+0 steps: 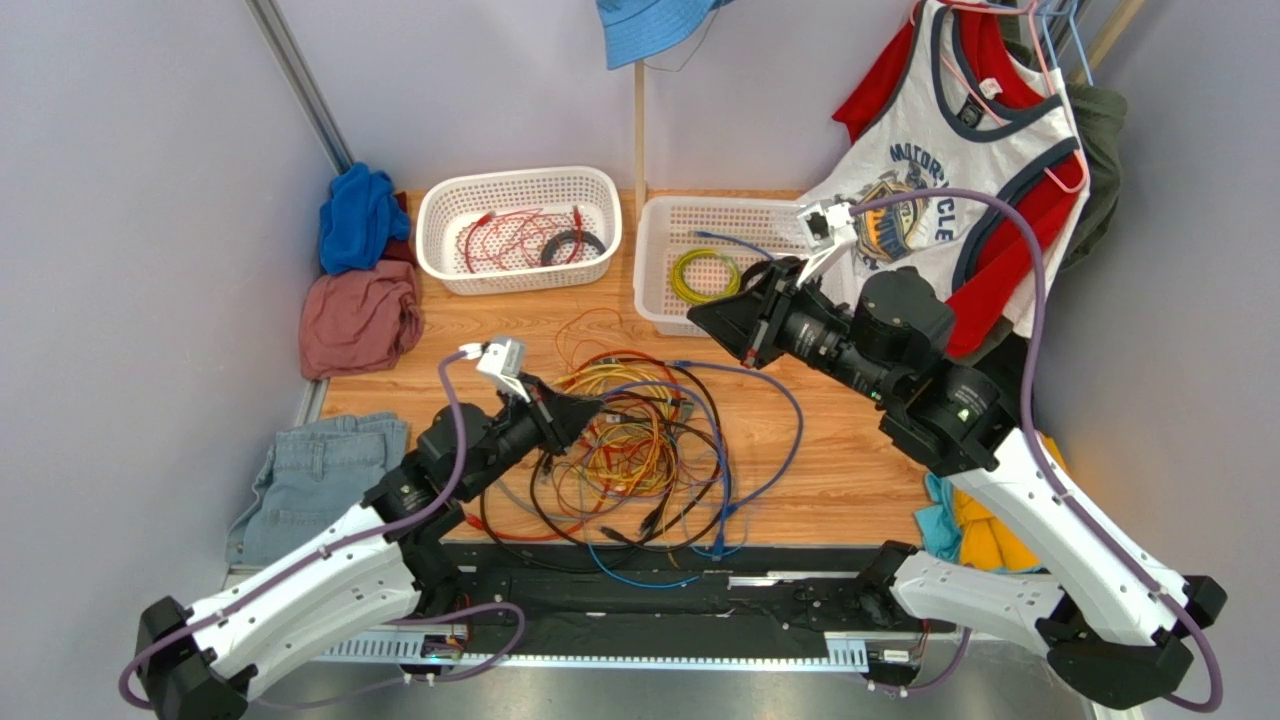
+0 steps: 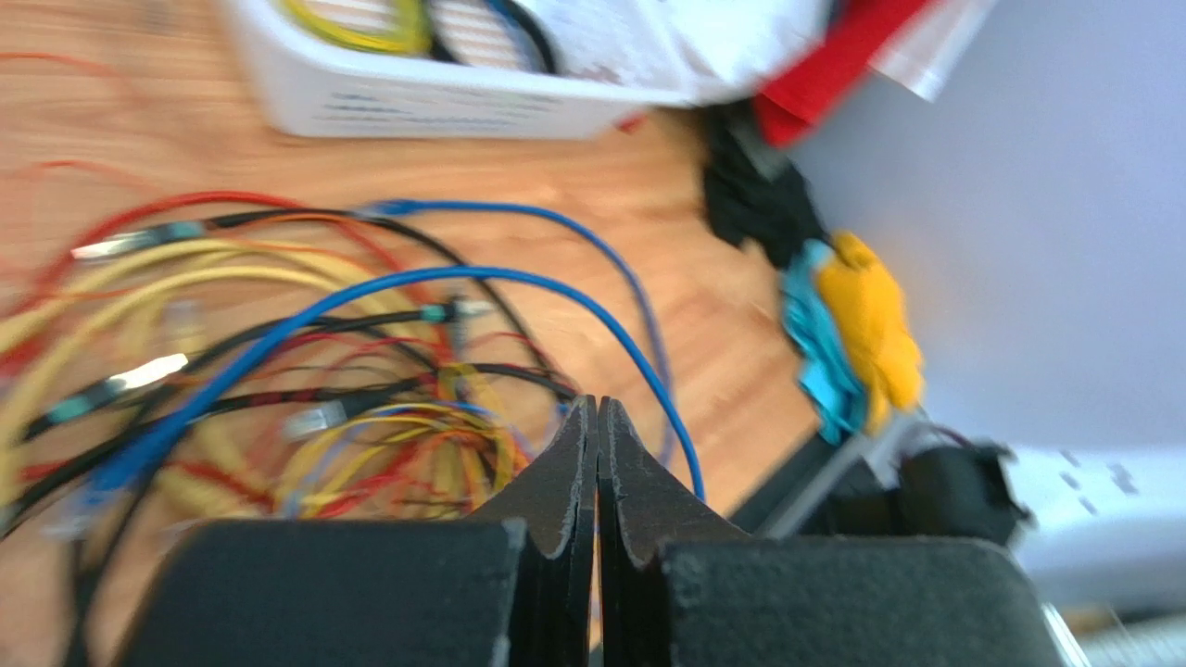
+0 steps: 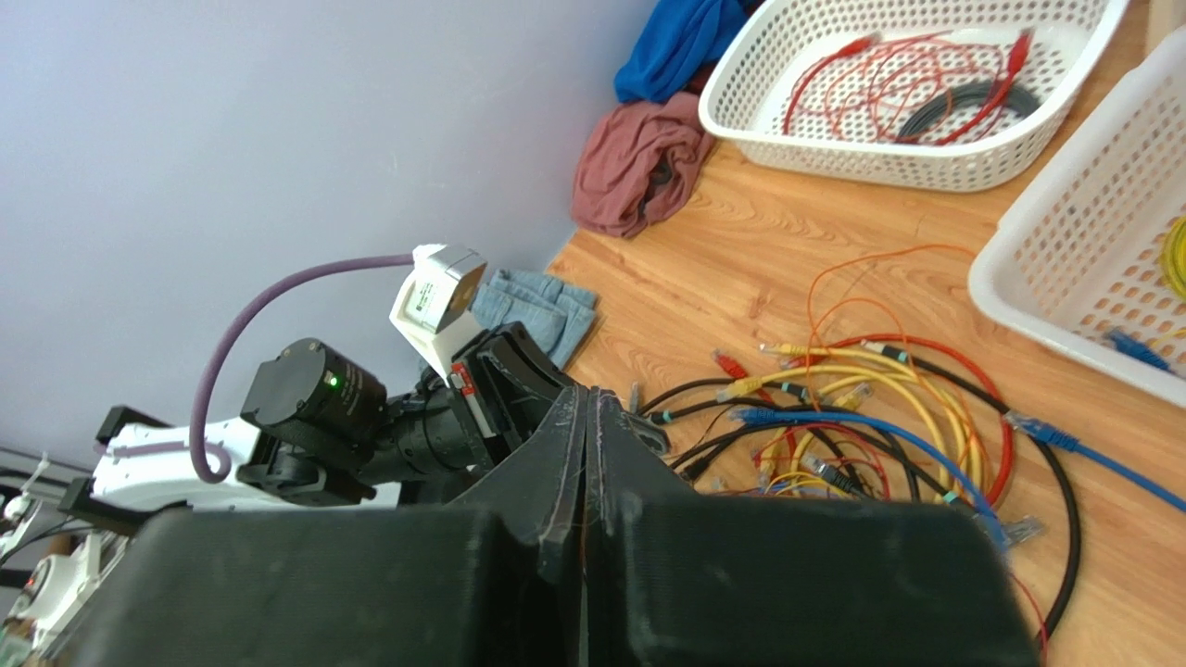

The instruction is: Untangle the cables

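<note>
The cables (image 1: 649, 443) lie in a loose tangle of yellow, red, orange, black and blue loops on the wooden table, in front of both arms. My left gripper (image 1: 583, 408) hangs at the tangle's left edge. In the left wrist view, the left gripper (image 2: 597, 403) has its jaws pressed flat together with nothing showing between them, and a blue cable (image 2: 418, 285) arcs just past the tips. My right gripper (image 1: 699, 321) is raised above the tangle's far right side. The right gripper (image 3: 588, 393) is shut; a faint reddish streak sits in its seam, and I cannot tell whether it is a cable.
A white basket (image 1: 519, 279) at the back holds red and black cords. A second basket (image 1: 649, 293) to its right holds a yellow-green coil (image 1: 703, 275). Clothes lie at the left: blue cloth (image 1: 361, 218), pink cloth (image 1: 358, 318), jeans (image 1: 316, 473). A tank top (image 1: 962, 165) hangs at the right.
</note>
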You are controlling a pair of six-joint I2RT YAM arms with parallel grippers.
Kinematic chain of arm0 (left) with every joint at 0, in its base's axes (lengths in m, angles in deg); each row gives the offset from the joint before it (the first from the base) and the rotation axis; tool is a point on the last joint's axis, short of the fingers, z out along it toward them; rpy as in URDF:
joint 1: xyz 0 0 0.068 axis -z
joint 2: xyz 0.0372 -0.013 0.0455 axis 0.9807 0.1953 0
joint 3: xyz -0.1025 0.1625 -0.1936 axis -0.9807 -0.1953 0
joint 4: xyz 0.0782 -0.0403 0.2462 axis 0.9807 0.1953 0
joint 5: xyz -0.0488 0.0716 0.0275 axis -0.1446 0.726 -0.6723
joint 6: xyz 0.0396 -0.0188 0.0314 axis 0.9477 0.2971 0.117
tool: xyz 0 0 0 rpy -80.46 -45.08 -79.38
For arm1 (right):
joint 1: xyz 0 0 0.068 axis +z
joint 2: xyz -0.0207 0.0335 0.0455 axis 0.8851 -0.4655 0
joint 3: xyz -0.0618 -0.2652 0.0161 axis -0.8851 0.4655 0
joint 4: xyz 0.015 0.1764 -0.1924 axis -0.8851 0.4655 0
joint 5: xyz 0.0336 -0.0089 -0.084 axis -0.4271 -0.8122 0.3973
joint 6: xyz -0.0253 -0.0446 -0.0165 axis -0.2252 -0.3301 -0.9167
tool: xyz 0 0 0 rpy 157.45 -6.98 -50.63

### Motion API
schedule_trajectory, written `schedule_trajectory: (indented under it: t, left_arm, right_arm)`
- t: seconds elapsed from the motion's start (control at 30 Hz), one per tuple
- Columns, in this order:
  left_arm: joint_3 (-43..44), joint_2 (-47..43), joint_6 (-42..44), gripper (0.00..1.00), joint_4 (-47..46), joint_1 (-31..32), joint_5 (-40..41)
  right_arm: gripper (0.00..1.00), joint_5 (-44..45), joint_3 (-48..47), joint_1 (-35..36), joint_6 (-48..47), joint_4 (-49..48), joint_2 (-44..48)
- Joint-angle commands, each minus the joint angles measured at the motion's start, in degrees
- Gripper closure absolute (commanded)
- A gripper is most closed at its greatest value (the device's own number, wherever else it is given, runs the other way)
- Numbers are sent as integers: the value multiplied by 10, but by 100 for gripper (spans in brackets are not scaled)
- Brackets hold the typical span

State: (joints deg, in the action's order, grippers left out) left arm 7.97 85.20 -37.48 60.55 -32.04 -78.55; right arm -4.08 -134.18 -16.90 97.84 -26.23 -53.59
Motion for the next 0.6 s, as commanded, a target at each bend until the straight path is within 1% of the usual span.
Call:
schedule_trajectory:
  t: [0.0, 0.13, 0.17, 0.2, 0.23, 0.27, 0.33, 0.37, 0.43, 0.47, 0.57]
  left_arm:
    - [24, -26, 7, 100, 167, -10, 143]
    - [15, -31, -10, 100, 179, -10, 144]
    - [11, -31, -13, 100, 179, -10, 143]
    - [10, -33, -13, 100, 179, -10, 138]
    - [8, -36, -16, 100, 180, -10, 137]
    - [6, -37, -17, 100, 181, -10, 136]
    - [4, -41, -21, 100, 187, -10, 135]
    - [1, -40, -21, 98, 188, -10, 134]
    - [-3, -41, -27, 91, 193, -10, 131]
    - [-5, -40, -31, 81, 193, -10, 129]
    - [-15, -42, -39, 69, 197, -10, 121]
  right_arm:
    - [100, 42, -2, 3, -23, -6, 6]
    - [100, 45, 4, 4, -41, 13, -12]
    - [98, 62, 9, 3, -48, 25, -19]
    - [90, 70, 19, 3, -55, 45, -23]
    - [72, 101, 32, 3, -64, 54, -27]
    - [63, 150, 62, 3, -70, 63, -36]
    - [47, 187, 93, 3, -75, 76, -51]
    - [45, 212, 126, 3, -78, 76, -67]
    - [40, 235, 153, 2, -71, 71, -88]
    - [39, 244, 163, 1, -71, 66, -110]
    - [39, 252, 187, -2, -62, 50, -156]
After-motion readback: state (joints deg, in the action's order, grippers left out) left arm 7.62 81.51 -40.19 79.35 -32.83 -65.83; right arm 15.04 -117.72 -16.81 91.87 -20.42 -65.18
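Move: The long blue cable's curved run, on the pile's right side, lies about 12 cm ahead of the right hand, 4 cm to its right and nearly 40 cm below. The cable pile's middle is some 9 cm ahead and 6 cm left of that hand; the second blue cable bows about 11 cm ahead and 17 cm right. From the left hand, the pile's middle is about 9 cm ahead, 3 cm right and 21 cm below. Towards the long blue cable on the pile, the right hand, empty after a brief hover, plunges about 22 cm, with a little forward and rightward travel, opening its shut fingers past half while the wrist swings them some 40 degrees to point down more. The empty left hand sinks and draws left, tipping slightly downward, its fingers just starting to open. Neither reaches the cables. ##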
